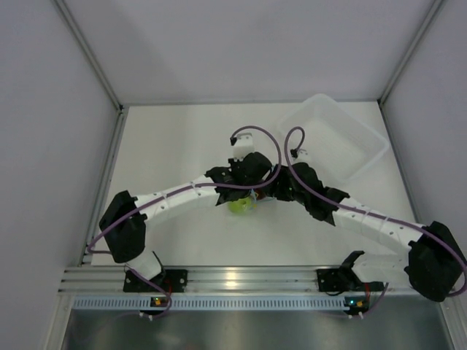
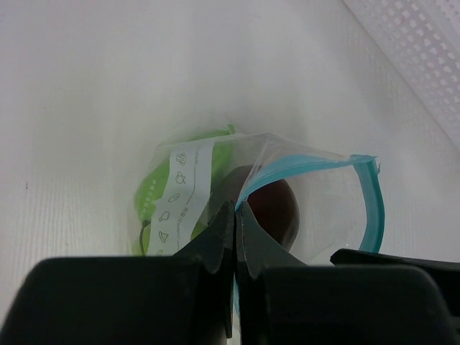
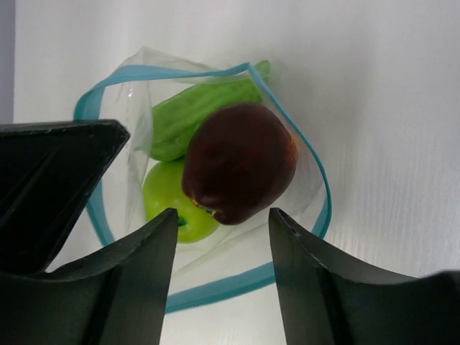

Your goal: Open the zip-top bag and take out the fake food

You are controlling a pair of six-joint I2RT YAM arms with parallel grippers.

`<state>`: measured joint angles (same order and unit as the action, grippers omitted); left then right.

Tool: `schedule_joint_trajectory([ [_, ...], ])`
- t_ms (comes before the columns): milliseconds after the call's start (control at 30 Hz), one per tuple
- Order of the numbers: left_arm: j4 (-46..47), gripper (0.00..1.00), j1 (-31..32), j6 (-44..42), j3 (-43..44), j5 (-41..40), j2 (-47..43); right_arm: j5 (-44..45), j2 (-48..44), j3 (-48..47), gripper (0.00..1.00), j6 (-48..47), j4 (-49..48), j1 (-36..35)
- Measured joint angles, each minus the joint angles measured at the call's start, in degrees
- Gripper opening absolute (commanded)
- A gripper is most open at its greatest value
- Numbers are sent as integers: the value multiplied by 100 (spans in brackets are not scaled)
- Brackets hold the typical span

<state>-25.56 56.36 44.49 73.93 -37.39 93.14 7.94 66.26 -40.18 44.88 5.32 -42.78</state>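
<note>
The zip-top bag [image 3: 215, 287] lies on the white table with its teal-rimmed mouth pulled wide. Inside it sits the fake food: a dark red-brown fruit [image 3: 241, 162] on top, a yellow-green apple [image 3: 169, 198] below it, and an elongated green piece [image 3: 194, 111] at the back. My left gripper [image 2: 235, 208] is shut on the bag's teal zipper edge [image 2: 323, 194], holding the mouth up. My right gripper [image 3: 223, 219] is open just above the mouth, its fingers on either side of the near end of the dark fruit without touching it. From above, both grippers [image 1: 257, 189] meet behind and to the right of the green apple [image 1: 239, 205].
A white translucent tray [image 1: 332, 135] stands at the back right, close behind the right arm; its perforated edge [image 2: 417, 43] shows in the left wrist view. Grey walls close in the table on the left, back and right.
</note>
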Motion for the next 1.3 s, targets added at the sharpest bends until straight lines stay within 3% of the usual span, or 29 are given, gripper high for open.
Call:
schedule_joint_trajectory([
  [100, 2, 0, 2, 192, -136, -11, -44, 170, 400, -39, 61, 92, -68, -61],
  [433, 7, 0, 7, 669, -529, -131, -299, 299, 1178, -299, 61, 382, -455, -136],
  [900, 249, 0, 9, 1034, -1091, -306, -682, 273, 2262, -787, 77, 678, -682, -442],
  [1300, 522, 0, -11, 1311, -1626, -555, -977, 210, 3086, -975, 79, 938, -1307, -549],
])
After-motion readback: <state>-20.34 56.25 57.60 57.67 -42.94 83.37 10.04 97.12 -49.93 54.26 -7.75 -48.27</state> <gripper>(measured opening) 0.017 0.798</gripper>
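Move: The dark brown food inside the open zip-top bag lies about 3 cm ahead of my right hand, 5 cm to its left and roughly 9 cm below. Beside it in the bag, the light green apple is some 10 cm left and 1 cm back from my right hand, and the long green vegetable about 10 cm left and 5 cm ahead, both about as low as the brown food. From my left hand, the brown food is almost straight below, about 10 cm down. I reach down and left with my right hand, about 9 cm down and 8 cm left, edging forward and tipping the fingers down some 10 degrees as they spread much wider, and push them through the bag's mouth around the brown food. My left hand keeps its pinch on the blue zip strip and draws it about 5 cm left, sinking slightly. ##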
